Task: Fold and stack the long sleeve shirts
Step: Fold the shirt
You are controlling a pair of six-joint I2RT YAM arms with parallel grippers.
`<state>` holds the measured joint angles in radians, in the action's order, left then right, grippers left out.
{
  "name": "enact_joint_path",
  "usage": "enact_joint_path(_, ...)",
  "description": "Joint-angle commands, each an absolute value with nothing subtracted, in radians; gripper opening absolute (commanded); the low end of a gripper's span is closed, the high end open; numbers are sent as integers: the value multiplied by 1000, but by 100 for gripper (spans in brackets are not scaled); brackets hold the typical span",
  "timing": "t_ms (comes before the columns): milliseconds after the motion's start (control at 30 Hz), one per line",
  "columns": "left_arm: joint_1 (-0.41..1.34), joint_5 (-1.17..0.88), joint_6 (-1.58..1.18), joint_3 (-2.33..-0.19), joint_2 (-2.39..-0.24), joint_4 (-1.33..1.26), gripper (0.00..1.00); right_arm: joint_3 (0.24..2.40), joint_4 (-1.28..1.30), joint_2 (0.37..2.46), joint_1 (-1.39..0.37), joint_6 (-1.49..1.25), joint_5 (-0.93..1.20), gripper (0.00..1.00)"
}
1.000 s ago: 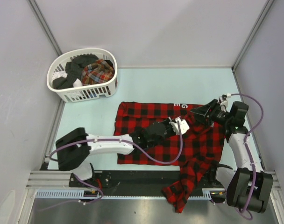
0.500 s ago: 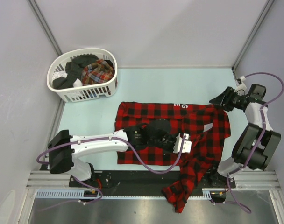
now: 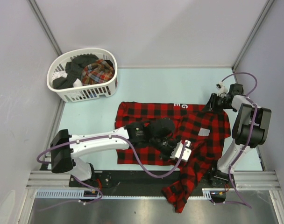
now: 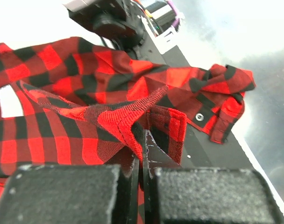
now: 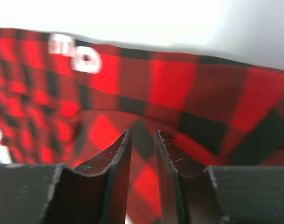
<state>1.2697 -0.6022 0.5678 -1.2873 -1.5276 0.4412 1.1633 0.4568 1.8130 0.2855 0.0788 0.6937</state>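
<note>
A long sleeve shirt [image 3: 146,116] in large red-and-black checks lies spread over the middle of the table, one sleeve [image 3: 181,196] trailing over the near edge. My left gripper [image 3: 185,150] is shut on a raised fold of this shirt [image 4: 86,84] near its near right part; the left wrist view shows the cloth pinched between the jaws [image 4: 143,142]. My right gripper [image 3: 213,105] sits low at the shirt's far right corner. Its jaws [image 5: 142,133] stand a narrow gap apart, with checked cloth [image 5: 170,84] just beyond the tips. A finer plaid shirt [image 3: 99,71] lies in the basket.
The white slatted basket [image 3: 86,95] stands at the far left, holding dark clothes [image 3: 75,69] beside the plaid shirt. A black rail [image 3: 132,177] and metal frame run along the near edge. Grey walls close in the left, far and right sides.
My left gripper has drawn its fold of shirt toward the near edge. The right arm swung off the shirt to the far right, then dropped to the shirt's far right corner while its jaws narrowed.
</note>
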Motion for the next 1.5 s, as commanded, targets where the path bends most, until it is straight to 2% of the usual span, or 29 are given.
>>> enact_joint_path(0, 1249, -669, 554, -1341, -1554, 479, 1, 1200, 445, 1893, 302, 164, 536, 31)
enact_joint_path(200, 1151, -699, 450, -1364, -1589, 451, 0, 1252, 478, 2002, 353, 207, 521, 33)
enact_joint_path(500, 780, -739, 200, -1344, -1715, 325, 0, 1364, 635, 1910, 348, 273, 739, 52)
enact_joint_path(733, 534, -692, 101, -1267, -1815, 233, 1, 1385, 756, 1902, 322, 360, 762, 56)
enact_joint_path(1100, 427, -672, 6, -1071, -1825, 134, 4, 1350, 761, 1954, 310, 397, 701, 55)
enact_joint_path(1467, 379, -672, -58, -960, -1732, 6, 1, 1367, 759, 1965, 316, 397, 667, 55)
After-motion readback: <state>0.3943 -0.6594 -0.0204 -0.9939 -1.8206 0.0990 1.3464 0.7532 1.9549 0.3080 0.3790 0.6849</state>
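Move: Over the shirt's near edge, the left hand already pinches a gathered piece of the shirt. The upper left part of the shirt, where it goes, lies about 27 cm ahead, 18 cm left and 18 cm below. From this hand the white letters are 35 cm ahead and 3 cm right, the white patch 21 cm ahead and 15 cm right. The right hand has the shirt's upper right part 4 cm below and 3 cm right, the letters 2 cm ahead and 14 cm left. Keeping its pinch, the left hand sweeps the cloth forward some 27 cm, then increasingly left and down, about 17 cm each, to the shirt's upper left part, turning counter-clockwise some 65 degrees as it tips. The right hand dips 4 cm and shifts right to the upper right part, opens its fingers wider, lifts, then settles low over it again. ##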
